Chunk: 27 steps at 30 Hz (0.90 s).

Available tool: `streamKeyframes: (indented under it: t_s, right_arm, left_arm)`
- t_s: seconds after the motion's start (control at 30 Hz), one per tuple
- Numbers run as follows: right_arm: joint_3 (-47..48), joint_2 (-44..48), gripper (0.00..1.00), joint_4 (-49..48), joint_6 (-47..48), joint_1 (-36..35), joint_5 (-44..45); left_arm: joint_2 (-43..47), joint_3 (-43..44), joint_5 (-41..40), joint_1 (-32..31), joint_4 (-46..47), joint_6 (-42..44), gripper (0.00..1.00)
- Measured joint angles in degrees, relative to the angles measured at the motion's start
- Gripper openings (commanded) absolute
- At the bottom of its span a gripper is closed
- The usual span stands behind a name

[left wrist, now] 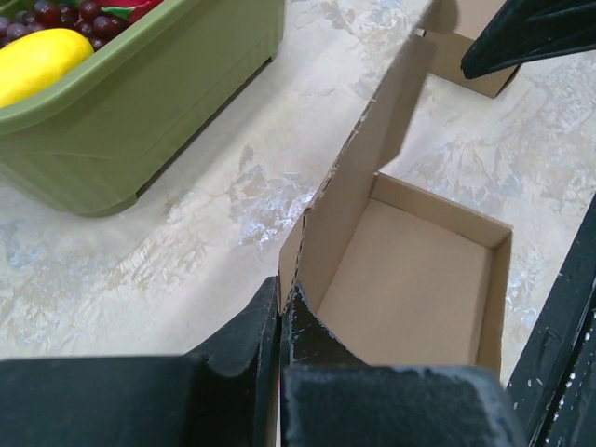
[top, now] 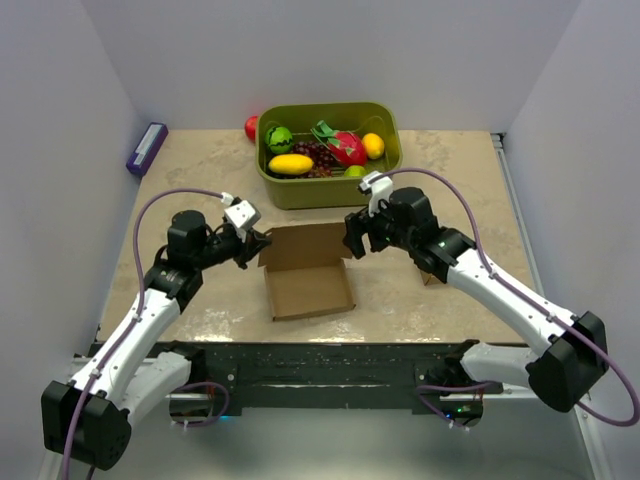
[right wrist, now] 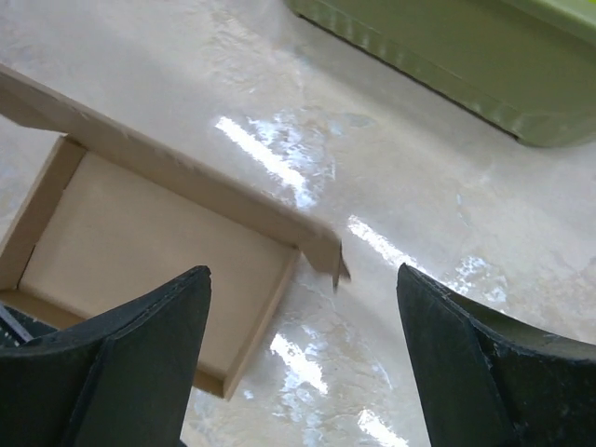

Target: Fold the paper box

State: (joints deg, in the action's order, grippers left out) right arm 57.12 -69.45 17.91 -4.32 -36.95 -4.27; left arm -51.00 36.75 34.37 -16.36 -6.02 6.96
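Note:
The paper box (top: 310,288) lies open in the middle of the table as a shallow brown cardboard tray, with its back flap standing up. My left gripper (top: 262,246) is at the flap's left end, shut on the cardboard edge (left wrist: 296,244), which is pinched between the black fingers (left wrist: 244,346). My right gripper (top: 352,238) hovers open over the box's back right corner (right wrist: 321,250). Nothing is between its fingers (right wrist: 154,345), and it touches no cardboard. The box's inside (left wrist: 410,289) holds nothing.
A green bin (top: 385,165) of toy fruit stands just behind the box, close to both grippers (right wrist: 466,65). A small cardboard cube (left wrist: 470,60) sits to the right, mostly under my right arm. A purple object (top: 146,148) lies at the far left.

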Motion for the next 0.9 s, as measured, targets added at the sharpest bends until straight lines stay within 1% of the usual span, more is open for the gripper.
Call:
streamKeyframes:
  t_s: [0.17, 0.5, 0.63, 0.67, 0.73, 0.8, 0.83, 0.87, 0.9]
  right_arm:
    - [-3.9, 1.6, 0.83, -3.8, -0.9, 2.6, -0.7]
    - [-6.1, 0.3, 0.82, -10.3, 0.3, 2.6, -1.7]
    - [-6.1, -3.2, 0.71, -13.5, 1.3, 2.9, -2.8]
    - [-6.2, -4.2, 0.65, -14.1, 1.5, 2.9, -3.2]
    - [-6.3, -6.0, 0.61, -15.1, 1.9, 3.1, -4.3]
    - [-6.7, -7.1, 0.52, -15.9, 2.2, 3.2, -4.9]
    - [-6.8, -7.5, 0.47, -16.1, 2.3, 3.2, -5.1]
    - [-7.0, -7.7, 0.38, -16.4, 2.5, 3.2, -5.5]
    - [-7.1, -7.8, 0.3, -16.6, 2.8, 3.2, -5.7]
  left_arm:
    - [0.0, 0.0, -1.1, 0.0, 0.0, 0.2, 0.0]
    - [0.0, 0.0, -1.6, 0.0, 0.0, 0.2, 0.0]
    - [0.0, 0.0, -1.6, 0.0, 0.0, 0.2, 0.0]
    - [0.0, 0.0, -1.6, 0.0, 0.0, 0.2, 0.0]
    - [0.0, 0.0, -1.6, 0.0, 0.0, 0.2, 0.0]
    - [0.0, 0.0, -1.6, 0.0, 0.0, 0.2, 0.0]
    - [0.0, 0.0, -1.6, 0.0, 0.0, 0.2, 0.0]
    - [0.0, 0.0, -1.6, 0.0, 0.0, 0.2, 0.0]
    - [-0.1, 0.0, -1.6, 0.0, 0.0, 0.2, 0.0]
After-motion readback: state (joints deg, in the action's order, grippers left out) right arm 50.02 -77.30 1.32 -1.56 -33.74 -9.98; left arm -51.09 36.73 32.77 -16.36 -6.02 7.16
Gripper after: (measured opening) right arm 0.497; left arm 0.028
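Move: The lid panel stands up from the tray. Its right end, with a small tab, is about 4 cm ahead, 2 cm left and 6 cm below the open right hand. From there the tray's middle is some 10 cm left, 4 cm back and 12 cm down, and the green bin about 27 cm ahead and 6 cm left, 10 cm down. The left hand already pinches the lid's left end; the lid's right end lies about 20 cm to its right and 3 cm ahead. Down and forward, the right hand sinks about 5 cm and reaches some 3 cm out towards the lid's right end, first easing slightly right, then back left. Most of the drop comes late, as its wide-open fingers close to about half, bringing the tips around the end tab without a clear grip. The left hand keeps its pinch on the lid's left end, almost still. ##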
